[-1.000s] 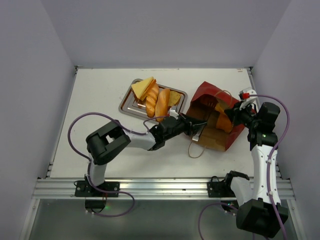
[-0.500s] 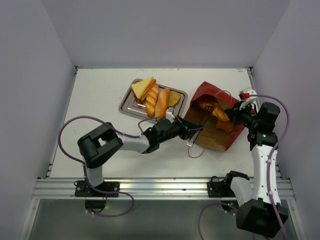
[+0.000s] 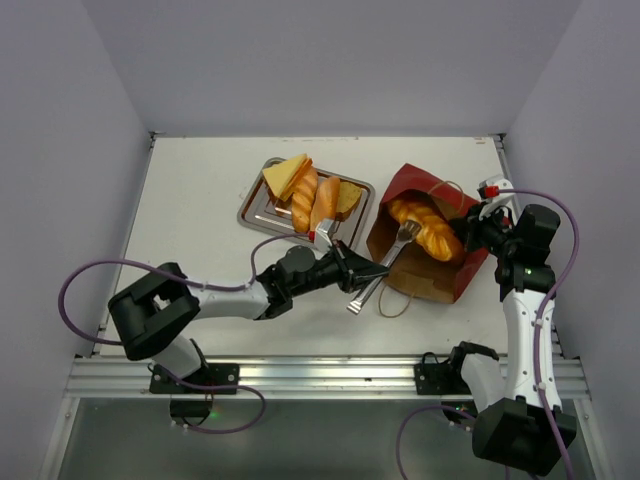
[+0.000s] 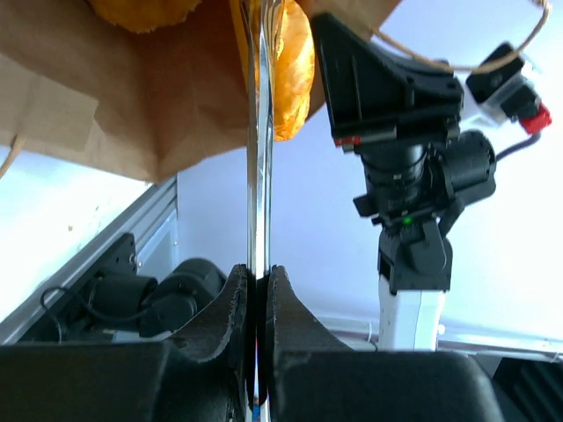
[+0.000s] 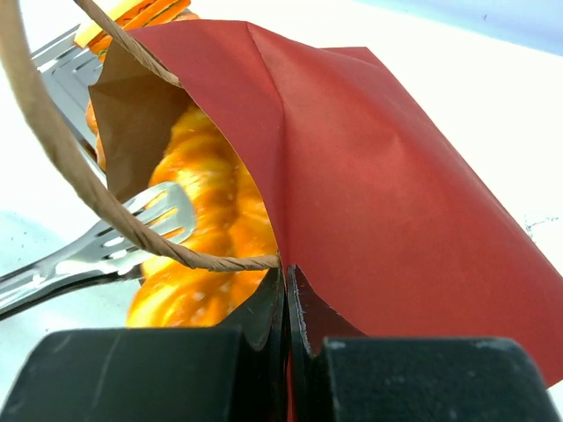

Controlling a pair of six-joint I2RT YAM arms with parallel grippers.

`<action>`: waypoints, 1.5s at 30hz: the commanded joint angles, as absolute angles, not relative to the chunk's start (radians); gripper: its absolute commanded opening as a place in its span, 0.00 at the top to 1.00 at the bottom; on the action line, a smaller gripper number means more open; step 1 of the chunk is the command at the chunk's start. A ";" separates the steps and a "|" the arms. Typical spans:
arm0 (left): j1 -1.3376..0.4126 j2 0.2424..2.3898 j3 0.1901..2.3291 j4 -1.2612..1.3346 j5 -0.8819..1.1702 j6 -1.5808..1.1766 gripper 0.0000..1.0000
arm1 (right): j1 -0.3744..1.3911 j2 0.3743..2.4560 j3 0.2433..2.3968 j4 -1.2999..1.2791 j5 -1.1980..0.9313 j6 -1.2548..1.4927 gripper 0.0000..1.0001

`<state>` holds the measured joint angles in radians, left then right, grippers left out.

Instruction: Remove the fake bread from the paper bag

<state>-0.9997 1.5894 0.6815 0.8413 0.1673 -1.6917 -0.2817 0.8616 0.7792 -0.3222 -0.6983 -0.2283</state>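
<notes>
The dark-red paper bag (image 3: 440,275) lies on its side at right, its mouth facing left. A glossy orange braided loaf (image 3: 428,228) of fake bread rests inside the mouth, also seen as the loaf (image 5: 207,229) in the right wrist view. My left gripper (image 3: 365,272) is shut on a steel slotted serving tool (image 3: 385,260), whose head reaches the loaf. Seen from the left wrist, the tool (image 4: 259,176) runs edge-on from the gripper (image 4: 258,281) up to the bread (image 4: 295,70). My right gripper (image 5: 286,277) is shut on the red bag wall (image 5: 369,176) by its twine handle (image 5: 53,158).
A steel tray (image 3: 255,212) behind the left arm holds toast slices (image 3: 285,175) and two baguette loaves (image 3: 312,203). A loose twine loop (image 3: 392,300) lies on the table in front of the bag. White walls stand on the left, right and far sides.
My left arm has drawn back toward the near left, pulling the tool partly out of the bag. The braided loaf now shows more fully in the mouth. The right gripper keeps its hold.
</notes>
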 commanded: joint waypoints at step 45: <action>-0.737 0.785 0.634 0.234 0.124 -1.207 1.00 | -0.282 0.847 0.776 -0.290 -0.707 -0.230 0.98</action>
<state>-0.8314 0.7212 0.5831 0.0010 0.1394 -1.1271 -0.2817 0.8616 0.7792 -0.3222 -0.6983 -0.2283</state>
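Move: The left hand holds the metal tongs, with the braided loaf in their tips about 11 cm ahead and 12 cm to its right, still in the paper bag, whose middle is some 12 cm ahead, 15 cm right and 10 cm lower. The tray's middle lies about 23 cm ahead, 18 cm left and 20 cm below; the sliced loaf on it is some 25 cm ahead and 6 cm left. From the right hand the tray is about 13 cm ahead and 35 cm left. With its fingers still shut on the tongs, the left hand draws the braided loaf back and left out of the bag's mouth, coming back about 14 cm, then climbs some 6 cm and swings forward again towards the tray, ending about 16 cm left of its start, the wrist rolling some 30 degrees so that the tongs' loaded far end lifts. The right hand stays still and keeps its pinch on the bag's rim, holding the mouth open. ##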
